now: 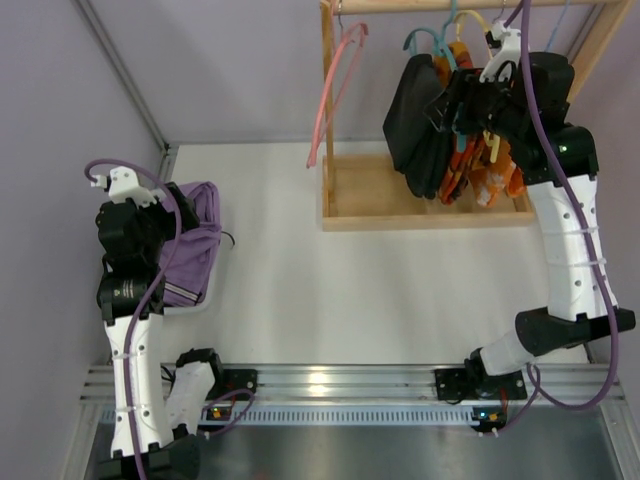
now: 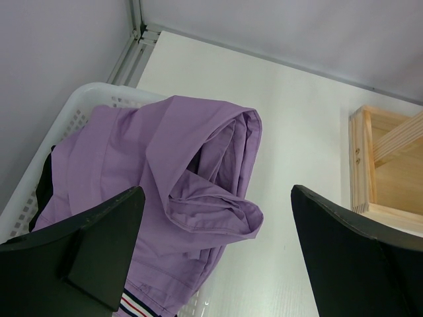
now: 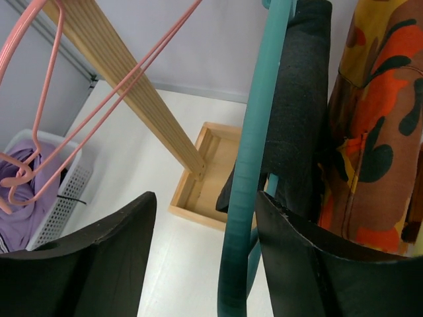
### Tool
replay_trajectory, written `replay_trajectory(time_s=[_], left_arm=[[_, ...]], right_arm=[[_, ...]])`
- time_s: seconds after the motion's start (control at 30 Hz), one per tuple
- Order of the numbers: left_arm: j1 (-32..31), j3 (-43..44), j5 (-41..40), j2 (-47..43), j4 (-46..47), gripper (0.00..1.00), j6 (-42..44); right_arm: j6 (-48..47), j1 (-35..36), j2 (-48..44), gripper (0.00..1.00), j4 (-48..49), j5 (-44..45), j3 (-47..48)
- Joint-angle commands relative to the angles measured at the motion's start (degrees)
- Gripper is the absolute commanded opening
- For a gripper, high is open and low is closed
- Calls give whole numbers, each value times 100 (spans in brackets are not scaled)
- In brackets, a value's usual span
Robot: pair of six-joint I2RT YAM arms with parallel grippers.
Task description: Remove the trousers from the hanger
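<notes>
Black trousers (image 1: 415,120) hang on a teal hanger (image 1: 425,40) from the wooden rack's top rail. In the right wrist view the teal hanger (image 3: 254,165) runs down between the fingers of my right gripper (image 3: 205,257), with the black trousers (image 3: 301,112) draped just behind it. The hanger lies against the right finger, and a wide gap is left on the other side, so the jaws are open. My left gripper (image 2: 218,244) hangs open and empty over purple trousers (image 2: 172,172) lying in a white basket (image 2: 79,105).
An orange patterned garment (image 3: 377,132) hangs right beside the black trousers. An empty pink hanger (image 1: 335,85) dangles at the rack's left post (image 3: 132,86). The rack's wooden base tray (image 1: 370,200) sits below. The basket stands at the table's left, by the wall.
</notes>
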Motion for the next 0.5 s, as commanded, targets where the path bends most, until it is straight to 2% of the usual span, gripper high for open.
replay_trajectory(time_s=[0.0, 0.07, 0.17, 0.2, 0.27, 0.3, 0.37, 0.47], left_arm=[[-4, -72, -48, -81, 100, 99, 20], [-4, -90, -49, -72, 91, 98, 20], [-4, -72, -66, -46, 100, 99, 20], [-4, -63, -57, -28, 100, 99, 11], [-4, -46, -48, -11, 100, 99, -7], [-4, -37, -22, -2, 91, 99, -15], [-4, -11, 22, 16, 91, 99, -15], [-4, 68, 22, 16, 100, 99, -33]], right_arm=[[189, -78, 112, 60, 437, -151, 104], [242, -69, 174, 54, 455, -124, 130], [294, -69, 166, 38, 498, -133, 122], [312, -69, 157, 29, 559, -133, 113], [338, -78, 95, 21, 621, -238, 104], [382, -87, 78, 12, 683, -256, 96], [566, -87, -63, 1, 867, -273, -10], [725, -122, -309, 0, 1315, -352, -247]])
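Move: About 2 cm ahead of the right fingertips and 1 cm to their right, at the same height, runs the near arm of the teal hanger. From that hand its black trousers hang 12 cm ahead, 2 cm left and 8 cm lower; the camouflage trousers are about 11 cm ahead, 6 cm right and 9 cm lower; the empty pink hanger is 3 cm ahead and 17 cm left. From the left hand, the teal arm is some 12 cm ahead, 46 cm right and 14 cm higher. Easing forward about 1.5 cm and slightly down onto the near arm of the teal hanger, the right hand shuts its half-open fingers until they pinch the teal bar between the tips. It then stays nearly in place, rising only a touch, with hardly any turn of the wrist. ##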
